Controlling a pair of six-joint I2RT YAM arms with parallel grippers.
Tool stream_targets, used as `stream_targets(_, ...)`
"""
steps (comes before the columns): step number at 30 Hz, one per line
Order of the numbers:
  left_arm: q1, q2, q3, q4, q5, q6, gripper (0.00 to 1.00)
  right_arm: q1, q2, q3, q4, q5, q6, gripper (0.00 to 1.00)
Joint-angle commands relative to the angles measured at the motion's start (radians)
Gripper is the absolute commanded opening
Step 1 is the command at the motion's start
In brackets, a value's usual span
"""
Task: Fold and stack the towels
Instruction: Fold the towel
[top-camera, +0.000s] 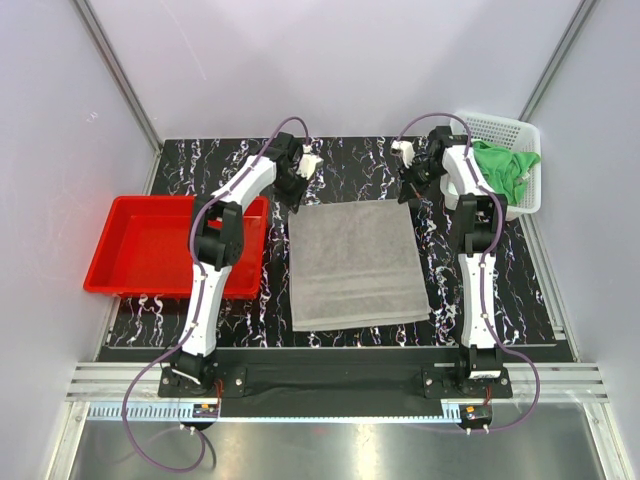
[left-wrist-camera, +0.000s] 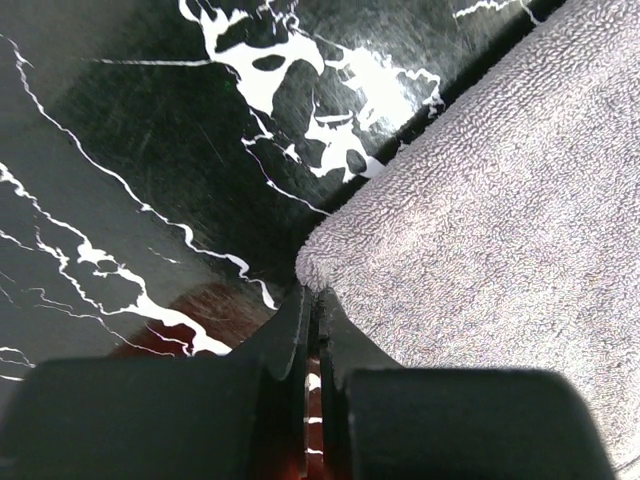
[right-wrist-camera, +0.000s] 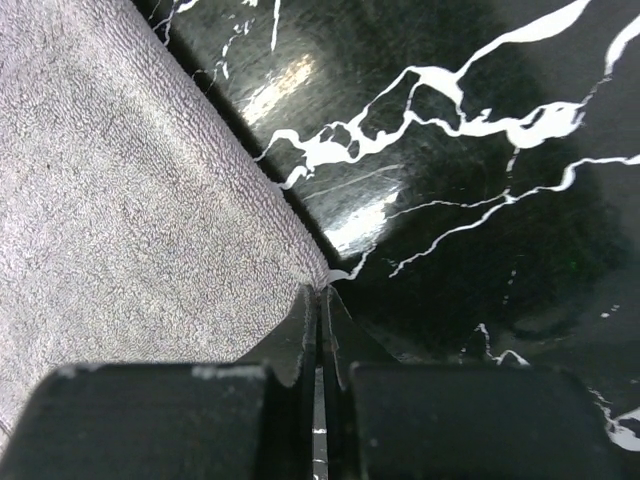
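A large grey towel (top-camera: 355, 265) lies spread flat in the middle of the black marbled table. My left gripper (top-camera: 297, 188) is at its far left corner. In the left wrist view that gripper (left-wrist-camera: 315, 293) is shut, and the tips pinch the corner of the grey towel (left-wrist-camera: 500, 200). My right gripper (top-camera: 410, 190) is at the far right corner. In the right wrist view it (right-wrist-camera: 320, 291) is shut on that corner of the grey towel (right-wrist-camera: 120, 200). A bright green towel (top-camera: 505, 168) lies crumpled in the white basket (top-camera: 500, 128).
A red tray (top-camera: 150, 250) stands at the left of the table, beside the left arm. The white basket stands at the far right corner, close to the right arm's elbow. Grey walls close in the table on three sides.
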Motion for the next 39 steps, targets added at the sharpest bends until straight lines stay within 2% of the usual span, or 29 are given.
stream_targets(1,0.008,-0.057,0.038,0.056,-0.021,0.009,0.0,-0.005,-0.112,-0.022,0.111,0.028,0.036,0.0)
stream_targets(11,0.008,-0.2,-0.016,0.133,-0.067,-0.001,0.0,-0.005,-0.338,-0.293,0.427,0.114,0.17,0.0)
stream_targets(18,-0.018,-0.483,-0.034,0.22,-0.19,-0.017,0.0,-0.005,-0.614,-0.393,0.646,0.304,0.331,0.0)
stream_targets(23,-0.081,-0.664,-0.048,0.239,-0.233,0.025,0.0,-0.004,-0.835,-0.427,0.648,0.278,0.32,0.0)
stream_targets(26,-0.129,-0.72,-0.053,0.209,-0.286,0.035,0.0,-0.004,-0.937,-0.451,0.63,0.262,0.319,0.0)
stream_targets(33,-0.251,-0.871,-0.093,0.115,-0.398,0.026,0.0,-0.004,-1.232,-0.661,0.596,0.222,0.28,0.0)
stream_targets(37,-0.34,-0.985,-0.122,0.069,-0.421,-0.012,0.0,-0.004,-1.439,-0.74,0.533,0.196,0.286,0.0)
stream_targets(39,-0.367,-1.051,-0.139,0.046,-0.388,-0.053,0.0,-0.004,-1.5,-0.772,0.492,0.191,0.294,0.0)
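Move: Both grippers are already shut on the far corners of the grey towel, which lies flat on the table. Its middle is about 16 cm back and 13 cm right of the left hand, and about 17 cm back and 13 cm left of the right hand, both level with it. The red tray sits some 24 cm left and 10 cm back of the left hand; the white basket is about 20 cm right and 9 cm ahead of the right hand. Fast and steeply upward go both hands together, some 40 cm, easing a few centimetres forward at first and then sweeping back towards the bases above the towel's old spot. Both keep their pinch on the towel's far corners while the wrists tip up by 50 degrees or more, fingers swinging from downward towards forward; the right also turns clockwise. ##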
